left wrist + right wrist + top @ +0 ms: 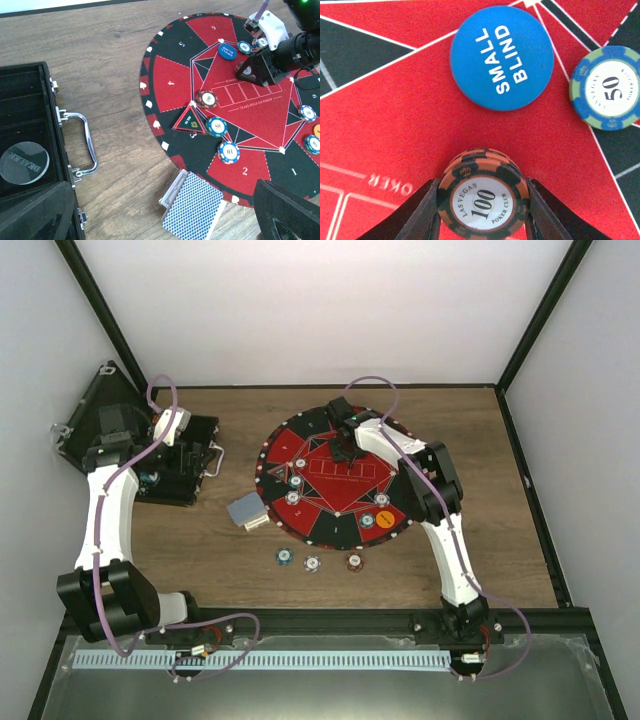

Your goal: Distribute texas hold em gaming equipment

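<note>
My right gripper is shut on a small stack of orange-and-black "100" poker chips, low over the red centre of the round mat. Just beyond it lie a blue "SMALL BLIND" disc and a green-blue "50" chip. A deck of blue-backed cards lies on the wood at the mat's left edge, and my open left gripper, up by the case, holds nothing. More chips rest on the mat's left sectors.
An open black case with a metal handle stands at the left and holds a clear dealer disc. Three chips lie on the wood in front of the mat. An orange disc sits on the mat's near right.
</note>
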Tool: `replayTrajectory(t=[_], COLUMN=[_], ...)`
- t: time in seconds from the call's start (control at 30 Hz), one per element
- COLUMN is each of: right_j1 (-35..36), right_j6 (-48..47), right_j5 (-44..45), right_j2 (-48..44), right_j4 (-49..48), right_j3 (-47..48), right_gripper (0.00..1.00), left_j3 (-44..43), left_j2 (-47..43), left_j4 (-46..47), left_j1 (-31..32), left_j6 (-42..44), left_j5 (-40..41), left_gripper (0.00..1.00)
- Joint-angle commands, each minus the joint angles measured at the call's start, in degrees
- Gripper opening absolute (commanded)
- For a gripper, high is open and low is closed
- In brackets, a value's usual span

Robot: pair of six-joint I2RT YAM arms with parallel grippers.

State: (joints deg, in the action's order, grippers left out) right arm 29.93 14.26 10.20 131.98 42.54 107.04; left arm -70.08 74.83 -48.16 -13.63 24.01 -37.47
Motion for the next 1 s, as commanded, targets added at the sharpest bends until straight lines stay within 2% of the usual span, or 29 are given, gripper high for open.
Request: replayTrajectory(t=[0.0,0.57,0.73,0.97], right_j1=[-1.7,-3.8,-3.8,-3.7], right_j6=[-1.3,-3.5,-3.1,-2.9], right_j5=[-0.9,-0.4,-0.7,-0.9], right_j2=[3.1,15.7,13.5,4.4], right_j4=[-0.9,2.9,3.0,-0.7], right_j3=[3.5,20.7,18.6,8.1], right_gripper=[0.22,0.22,0.21,0.21], left_j3=[-1.9,-1.6,-1.3,-1.1], left_j2=[0.1,0.7,0.8,0.6], left_j4=[0.1,0.4,0.5,0.7], left_j1=[-0.3,-0.4,-0.4,-0.4], left_j6=[0.1,0.0,0.1,-0.1], left_j5=[-0.4,0.2,0.1,-0.5], left_gripper=[1.00,1.00,1.00,1.00])
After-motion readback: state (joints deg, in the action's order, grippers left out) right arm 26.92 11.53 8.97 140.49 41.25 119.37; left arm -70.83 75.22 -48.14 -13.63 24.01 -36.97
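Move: Some 7 cm ahead of the right hand, 1 cm to its left and 2 cm lower, lies the blue small blind button. A 50 chip lies beside the button, about 7 cm ahead of the hand and 4 cm to its right, with another chip roughly 6 cm farther right. An orange-rimmed chip lies level with the hand, some 13 cm to its left. From the left hand the button is about 20 cm ahead, 39 cm right and 22 cm down. Sliding forward low over the mat, the right hand takes the 100 chip it still grips about 7 cm out, nudging the small blind button ahead of it. It then stops and draws back about 1.5 cm, staying low with the fingers keeping their hold. ##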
